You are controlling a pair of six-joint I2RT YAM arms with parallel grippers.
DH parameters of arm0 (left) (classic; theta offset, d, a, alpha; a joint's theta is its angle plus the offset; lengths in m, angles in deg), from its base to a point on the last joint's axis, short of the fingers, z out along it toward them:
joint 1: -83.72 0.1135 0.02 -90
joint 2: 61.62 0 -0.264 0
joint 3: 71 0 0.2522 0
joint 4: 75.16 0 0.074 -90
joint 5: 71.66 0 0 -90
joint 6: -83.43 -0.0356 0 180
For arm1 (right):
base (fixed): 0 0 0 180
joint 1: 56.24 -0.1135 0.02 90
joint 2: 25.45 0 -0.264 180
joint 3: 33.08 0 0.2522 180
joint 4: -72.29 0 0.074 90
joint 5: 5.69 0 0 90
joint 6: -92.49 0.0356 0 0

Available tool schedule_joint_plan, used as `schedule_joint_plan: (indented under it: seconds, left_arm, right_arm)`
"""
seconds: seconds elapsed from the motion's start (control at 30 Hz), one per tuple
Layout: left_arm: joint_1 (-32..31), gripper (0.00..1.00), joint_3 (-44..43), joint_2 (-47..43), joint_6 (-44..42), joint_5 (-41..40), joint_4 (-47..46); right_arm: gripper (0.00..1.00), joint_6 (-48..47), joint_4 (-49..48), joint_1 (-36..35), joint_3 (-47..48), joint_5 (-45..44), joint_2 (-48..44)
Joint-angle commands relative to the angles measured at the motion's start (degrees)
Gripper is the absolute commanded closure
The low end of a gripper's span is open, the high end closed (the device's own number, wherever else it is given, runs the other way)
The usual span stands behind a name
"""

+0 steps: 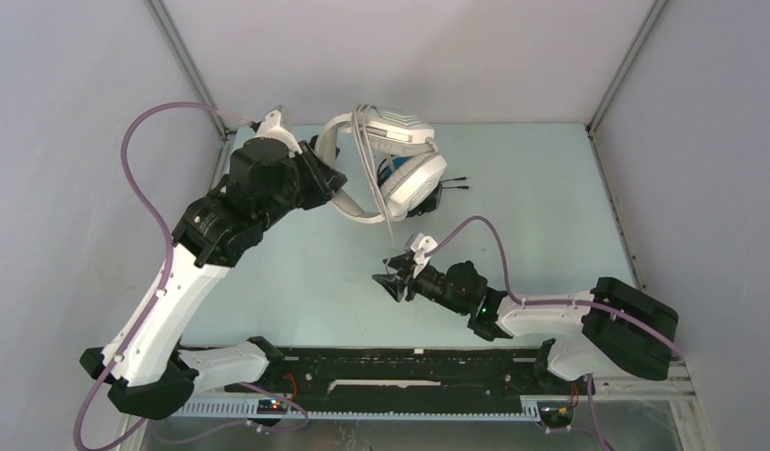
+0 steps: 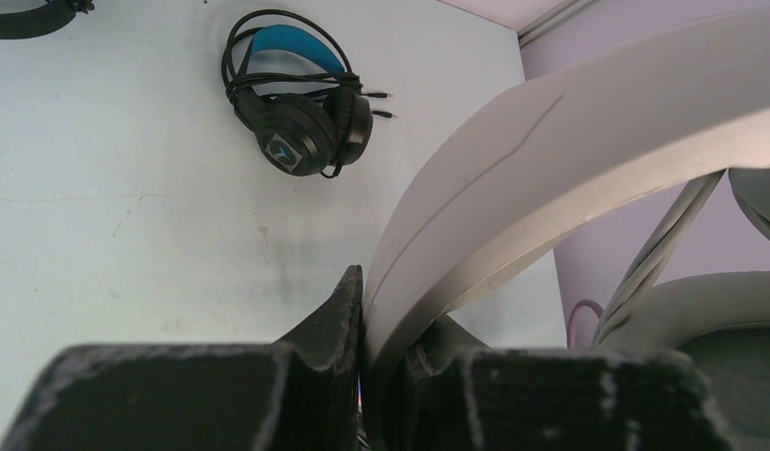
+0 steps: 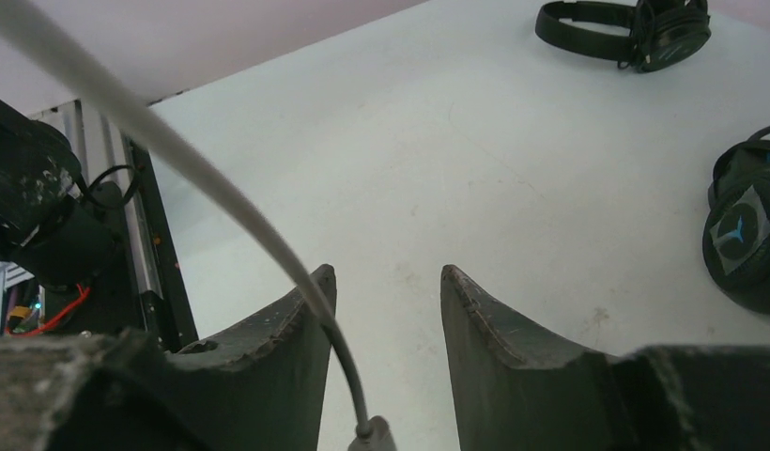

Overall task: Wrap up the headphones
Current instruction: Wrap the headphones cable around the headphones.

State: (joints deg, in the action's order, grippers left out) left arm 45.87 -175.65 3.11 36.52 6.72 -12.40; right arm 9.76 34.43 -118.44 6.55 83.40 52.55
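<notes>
The white over-ear headphones hang in the air at the back of the table. My left gripper is shut on their white headband, which fills the left wrist view between the black fingers. Their white cable is looped over the earcups and drops toward my right gripper. That gripper stands open, and the cable runs along its left finger to a plug end between the jaws. The blue-banded black headphones lie wrapped on the table. The all-black headphones lie further off.
Grey enclosure walls and metal frame posts ring the pale table. A black rail with wiring runs along the near edge between the arm bases. In the top view the blue-banded pair is mostly hidden behind the white headphones, its plugs sticking out.
</notes>
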Motion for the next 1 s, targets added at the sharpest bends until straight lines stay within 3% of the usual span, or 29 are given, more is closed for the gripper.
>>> schedule_joint_plan:
  seconds: [0.0, 0.33, 0.57, 0.8, 0.97]
  left_arm:
    - [-0.2, 1.0, -5.55, -0.97, 2.71, 1.5, -6.11]
    - [-0.13, 1.0, -5.46, -1.08, 2.79, 1.93, -5.96]
    - [-0.2, 1.0, -5.26, -1.51, 2.09, 3.86, -5.69]
    - [-0.1, 1.0, -4.25, -2.51, -9.99, 18.43, -5.44]
    - [0.0, 1.0, -5.52, -3.0, -21.02, 22.23, 0.52]
  right_arm:
    - [0.54, -2.32, -6.32, -0.41, -1.16, 0.25, 1.61]
    - [0.62, -1.82, -10.04, -0.59, -6.33, -1.03, 2.32]
    - [1.0, -3.13, -11.89, -0.44, -7.41, -1.5, 2.42]
    - [1.0, -1.13, -10.31, 4.45, -8.2, 0.18, -0.61]
    - [1.0, 3.76, -2.89, 11.49, -7.76, 4.17, -5.24]
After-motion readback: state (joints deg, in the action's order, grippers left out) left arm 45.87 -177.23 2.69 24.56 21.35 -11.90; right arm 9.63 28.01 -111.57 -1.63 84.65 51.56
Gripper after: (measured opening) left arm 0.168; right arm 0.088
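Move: The hanging plug end of the white headphones' cable is about 4 cm below my open right fingertips, 1 cm back and 2 cm to the right. The ear cups hang some 20 cm above that hand, roughly 10 cm ahead and 3 cm right. On the table, the black-blue headset is about 23 cm ahead, 4 cm right and 14 cm down. From my left hand, still gripping the headband, the plug end lies about 6 cm back, 8 cm right and 25 cm below. I sink my right hand about 4 cm, drifting slightly back and right, and shut my fingers on the cable's plug end, then carry it forward and right towards the underside of the ear cups. As the right hand sets off, my left hand, keeping its grip on the headband, swings clockwise some 20 degrees and draws back and right about 4 cm. ##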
